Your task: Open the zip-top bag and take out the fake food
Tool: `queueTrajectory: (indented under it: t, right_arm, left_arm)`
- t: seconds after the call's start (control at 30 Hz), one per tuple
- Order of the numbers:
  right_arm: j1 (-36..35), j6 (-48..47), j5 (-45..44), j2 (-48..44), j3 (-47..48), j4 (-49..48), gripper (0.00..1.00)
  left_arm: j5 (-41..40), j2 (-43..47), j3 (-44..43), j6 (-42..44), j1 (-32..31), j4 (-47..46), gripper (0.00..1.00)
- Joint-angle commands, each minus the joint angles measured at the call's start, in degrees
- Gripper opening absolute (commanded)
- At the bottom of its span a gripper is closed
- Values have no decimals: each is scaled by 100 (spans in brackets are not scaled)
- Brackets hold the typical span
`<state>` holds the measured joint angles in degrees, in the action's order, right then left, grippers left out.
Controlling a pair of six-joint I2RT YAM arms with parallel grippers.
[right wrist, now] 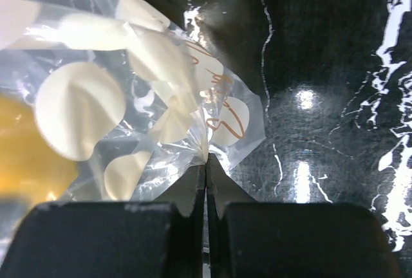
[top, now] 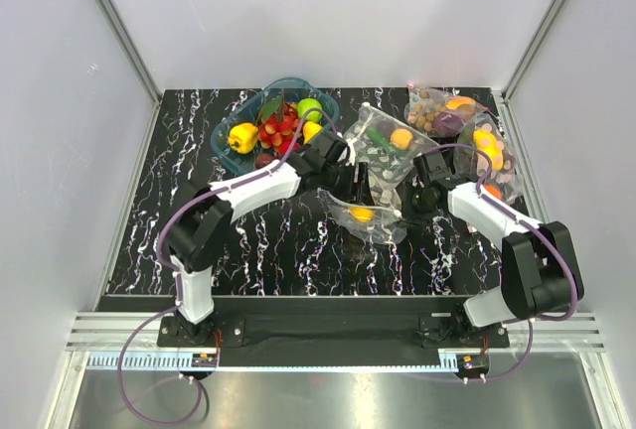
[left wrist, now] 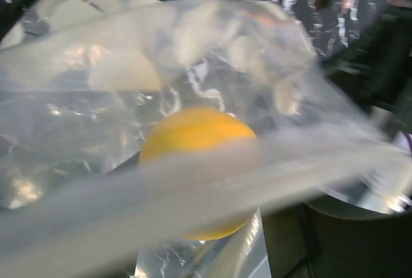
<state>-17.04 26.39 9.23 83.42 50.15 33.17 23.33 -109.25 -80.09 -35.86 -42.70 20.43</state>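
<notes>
The zip-top bag [top: 376,224], clear with white dots, lies at the middle of the table with a small yellow-orange fruit [top: 361,214] inside. My right gripper [right wrist: 206,159] is shut on a corner of the bag [right wrist: 161,98]. My left gripper [top: 360,191] reaches into the bag's far side from above. In the left wrist view the fruit [left wrist: 196,133] sits right in front of the camera. A blurred band of bag plastic [left wrist: 77,117] crosses that view and hides the fingers. A yellow pepper [top: 242,137], a red berry cluster [top: 278,129] and a dark plum [top: 263,159] lie in the blue tub [top: 227,151].
The tub also holds a lime-green apple [top: 310,108]. Behind the bag lies a second dotted bag [top: 383,146] with a green and an orange piece. A small bag of brown balls [top: 429,109] and another filled bag [top: 489,156] sit at the back right.
</notes>
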Motion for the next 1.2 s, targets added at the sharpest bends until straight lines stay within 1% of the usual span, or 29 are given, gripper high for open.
queueTrajectory:
  t: [0.0,0.2,0.57,0.73,0.87,1.0,1.07,1.17]
  right_arm:
    - [-10,-82,-317,34,188,155,0]
    - [-10,-143,-370,148,188,137,0]
    - [-10,-143,-256,131,144,102,0]
    - [-10,-152,-299,148,170,120,0]
    - [-10,-152,-291,201,197,128,0]
    - [-10,-152,-247,280,232,85,0]
    - [-10,-152,-247,280,258,85,0]
    - [-10,-143,-255,289,320,111,0]
  left_arm:
    - [268,405,-225,26,25,14,25]
    - [356,589,-559,-26,95,102,25]
    - [637,598,-1078,-325,200,-214,26]
    - [944,844,-886,-694,314,-635,26]
    - [1138,1002,-955,-905,367,-750,26]
    - [1428,1090,-1008,-888,411,-795,26]
    - [1534,1204,-895,-853,403,-786,26]
    - [1595,1519,-824,-722,473,-865,26]
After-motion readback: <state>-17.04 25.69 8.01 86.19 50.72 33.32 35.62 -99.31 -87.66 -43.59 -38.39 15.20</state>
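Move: The left hand already has the yellow fruit between its fingers, in the mouth of the zip-top bag. The teal basket it is to go to lies about 17 cm ahead, 20 cm to the left and some 6 cm lower. The bag's middle is about 3 cm back, 1 cm right and 6 cm below; the bag with the cucumber is 12 cm ahead and 6 cm right. From the right hand the basket lies roughly 18 cm ahead and 31 cm left. Almost straight up, the left hand draws the held yellow fruit out past the bag's zip edge, some 16 cm, quickening towards the end. As it rises, its wrist tips so that the fingers swing about 20 degrees nearer level, pointing to the right, their grip unchanged. The right hand keeps the bag's corner pinched in shut fingers and holds it low, sinking only about a centimetre. ##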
